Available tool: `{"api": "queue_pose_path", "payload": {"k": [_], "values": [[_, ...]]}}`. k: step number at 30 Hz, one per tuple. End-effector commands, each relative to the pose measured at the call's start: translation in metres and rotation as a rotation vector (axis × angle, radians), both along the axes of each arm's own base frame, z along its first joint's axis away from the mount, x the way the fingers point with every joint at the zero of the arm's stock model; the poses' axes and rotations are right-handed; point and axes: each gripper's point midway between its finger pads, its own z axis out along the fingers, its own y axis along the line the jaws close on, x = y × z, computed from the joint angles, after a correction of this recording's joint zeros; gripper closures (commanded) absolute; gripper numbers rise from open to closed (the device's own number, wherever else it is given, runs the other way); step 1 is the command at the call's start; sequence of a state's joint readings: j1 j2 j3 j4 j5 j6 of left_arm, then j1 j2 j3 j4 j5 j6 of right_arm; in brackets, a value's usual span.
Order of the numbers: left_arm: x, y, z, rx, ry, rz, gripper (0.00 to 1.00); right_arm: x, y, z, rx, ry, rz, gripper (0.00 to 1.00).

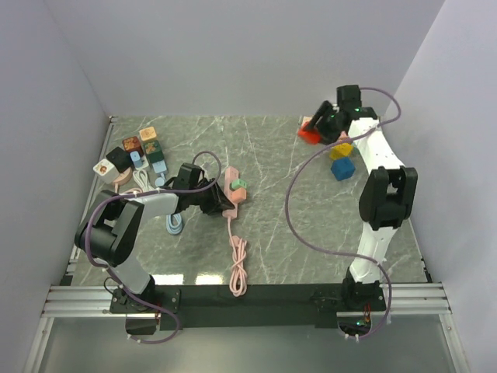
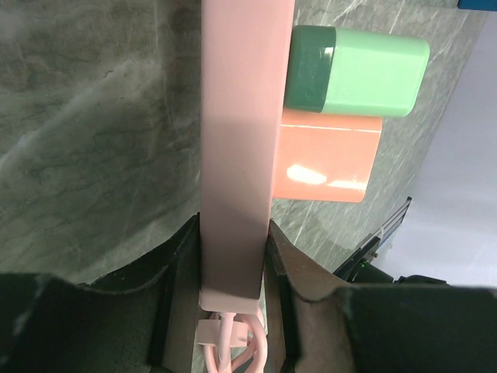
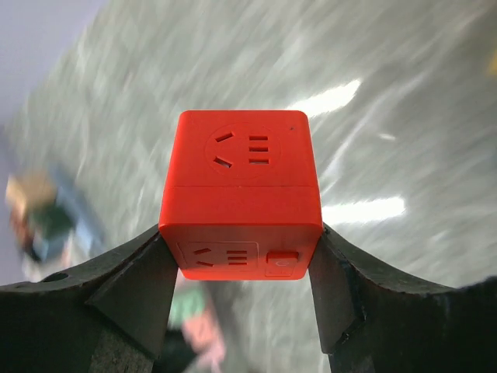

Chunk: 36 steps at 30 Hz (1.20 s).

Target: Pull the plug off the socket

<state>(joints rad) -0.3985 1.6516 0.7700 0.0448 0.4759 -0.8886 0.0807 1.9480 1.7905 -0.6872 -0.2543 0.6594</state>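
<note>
A pink power strip (image 1: 231, 183) lies at mid-left of the table with a green plug (image 1: 240, 186) in it. In the left wrist view the strip (image 2: 237, 140) carries the green plug (image 2: 357, 71) and a salmon plug (image 2: 330, 167) side by side. My left gripper (image 1: 218, 203) (image 2: 233, 260) is shut on the strip's cable end. My right gripper (image 1: 317, 130) (image 3: 241, 237) is shut on a red cube socket (image 1: 308, 134) (image 3: 241, 194), held above the far right of the table.
Several coloured adapter blocks (image 1: 132, 155) are piled at the far left. A yellow cube (image 1: 342, 150) and a blue cube (image 1: 343, 169) sit under the right arm. The strip's pink cable (image 1: 238, 264) runs down to the near edge. Walls close in the sides and back.
</note>
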Motion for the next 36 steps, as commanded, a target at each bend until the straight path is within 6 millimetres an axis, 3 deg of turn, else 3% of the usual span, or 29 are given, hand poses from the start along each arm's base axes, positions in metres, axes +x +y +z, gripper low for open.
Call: {"api": "queue_pose_path", "payload": {"k": [1, 2, 4, 5, 8, 10, 11, 13, 14, 15, 17, 21, 25, 26, 27, 30, 31, 32, 33, 34, 35, 36], "values": [[0.001, 0.008, 0.000, 0.024, 0.024, 0.053, 0.99, 0.039, -0.052, -0.002, -0.116, -0.038, -0.134, 1.00], [0.002, 0.007, 0.001, 0.025, 0.019, 0.049, 0.99, 0.046, -0.059, -0.017, -0.130, -0.010, -0.152, 1.00], [0.006, 0.006, 0.006, 0.020, 0.004, 0.046, 0.99, 0.063, -0.072, -0.012, -0.159, -0.034, -0.197, 1.00], [0.006, 0.005, 0.006, 0.018, 0.002, 0.043, 0.99, 0.071, -0.083, -0.024, -0.160, -0.021, -0.225, 1.00], [0.004, 0.006, 0.005, 0.024, 0.020, 0.043, 0.99, 0.091, -0.105, -0.029, -0.166, -0.050, -0.305, 1.00], [0.005, 0.005, 0.006, 0.022, 0.019, 0.042, 0.99, 0.102, -0.114, -0.024, -0.152, -0.076, -0.341, 1.00], [0.005, 0.005, 0.005, 0.024, 0.022, 0.039, 0.99, 0.106, -0.118, -0.038, -0.147, -0.052, -0.356, 1.00], [0.007, 0.004, 0.007, 0.021, 0.021, 0.035, 0.99, 0.119, -0.125, -0.032, -0.146, -0.079, -0.375, 1.00], [0.007, 0.003, 0.007, 0.019, 0.023, 0.033, 0.99, 0.122, -0.127, -0.046, -0.144, -0.057, -0.379, 1.00], [0.008, 0.002, 0.008, 0.015, 0.020, 0.031, 0.99, 0.126, -0.127, -0.047, -0.125, -0.064, -0.367, 0.98], [0.009, 0.001, 0.008, 0.016, 0.020, 0.028, 0.99, 0.135, -0.125, -0.050, -0.098, -0.076, -0.353, 0.89], [0.011, -0.001, 0.005, 0.019, 0.029, 0.012, 0.99, 0.141, -0.122, -0.058, -0.045, -0.085, -0.328, 0.56], [0.014, -0.003, 0.002, 0.018, 0.034, 0.001, 0.99, 0.145, -0.116, -0.045, -0.020, -0.128, -0.297, 0.27], [0.015, -0.003, 0.001, 0.019, 0.034, -0.002, 0.99, 0.148, -0.115, -0.029, -0.012, -0.166, -0.291, 0.12], [0.015, -0.004, 0.001, 0.017, 0.036, -0.006, 0.99, 0.147, -0.113, -0.022, 0.006, -0.175, -0.279, 0.08], [0.015, -0.003, -0.001, 0.034, 0.041, -0.016, 0.99, 0.138, -0.114, 0.008, 0.011, -0.202, -0.285, 0.06], [0.015, -0.003, 0.000, 0.032, 0.038, -0.020, 0.99, 0.131, -0.114, 0.027, 0.004, -0.223, -0.286, 0.06], [0.016, -0.004, -0.001, 0.031, 0.037, -0.021, 0.99, 0.126, -0.117, 0.034, -0.008, -0.227, -0.296, 0.05], [0.015, -0.004, -0.001, 0.030, 0.038, -0.022, 0.99, 0.117, -0.117, 0.029, -0.018, -0.201, -0.300, 0.05], [0.016, -0.004, -0.001, 0.029, 0.036, -0.022, 0.99, 0.107, -0.115, 0.052, -0.016, -0.235, -0.286, 0.05], [0.016, -0.004, 0.000, 0.028, 0.034, -0.022, 0.99, 0.100, -0.111, 0.055, -0.017, -0.236, -0.265, 0.04], [0.016, -0.004, -0.001, 0.030, 0.034, -0.019, 1.00, 0.089, -0.098, 0.047, -0.024, -0.207, -0.223, 0.04]]}}
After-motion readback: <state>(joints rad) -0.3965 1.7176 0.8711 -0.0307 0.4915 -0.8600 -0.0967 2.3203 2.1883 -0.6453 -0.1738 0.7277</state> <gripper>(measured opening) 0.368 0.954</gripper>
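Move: The red plug is still in the right hand. The open spot where it's to go is roughly 8 cm ahead of that hand, 8 cm to its right and 15 cm below. The peach block stands about 14 cm ahead and 1 cm right, the pink plug 11 cm ahead and 14 cm right, the yellow block 5 cm ahead and 13 cm right, all equally low. From the left hand the spot is some 27 cm ahead, 34 cm right, 2 cm lower. Carry the red plug with the right gripper forward and right, about 12 cm each way, sinking some 8 cm towards the coloured blocks while turning roughly 20 degrees clockwise. Ease to a near stop there, open the fingers wide to let go, then lift about 4 cm. Keep the left fingers closed on the cord end of the pink socket strip, letting it creep a centimetre forward. ##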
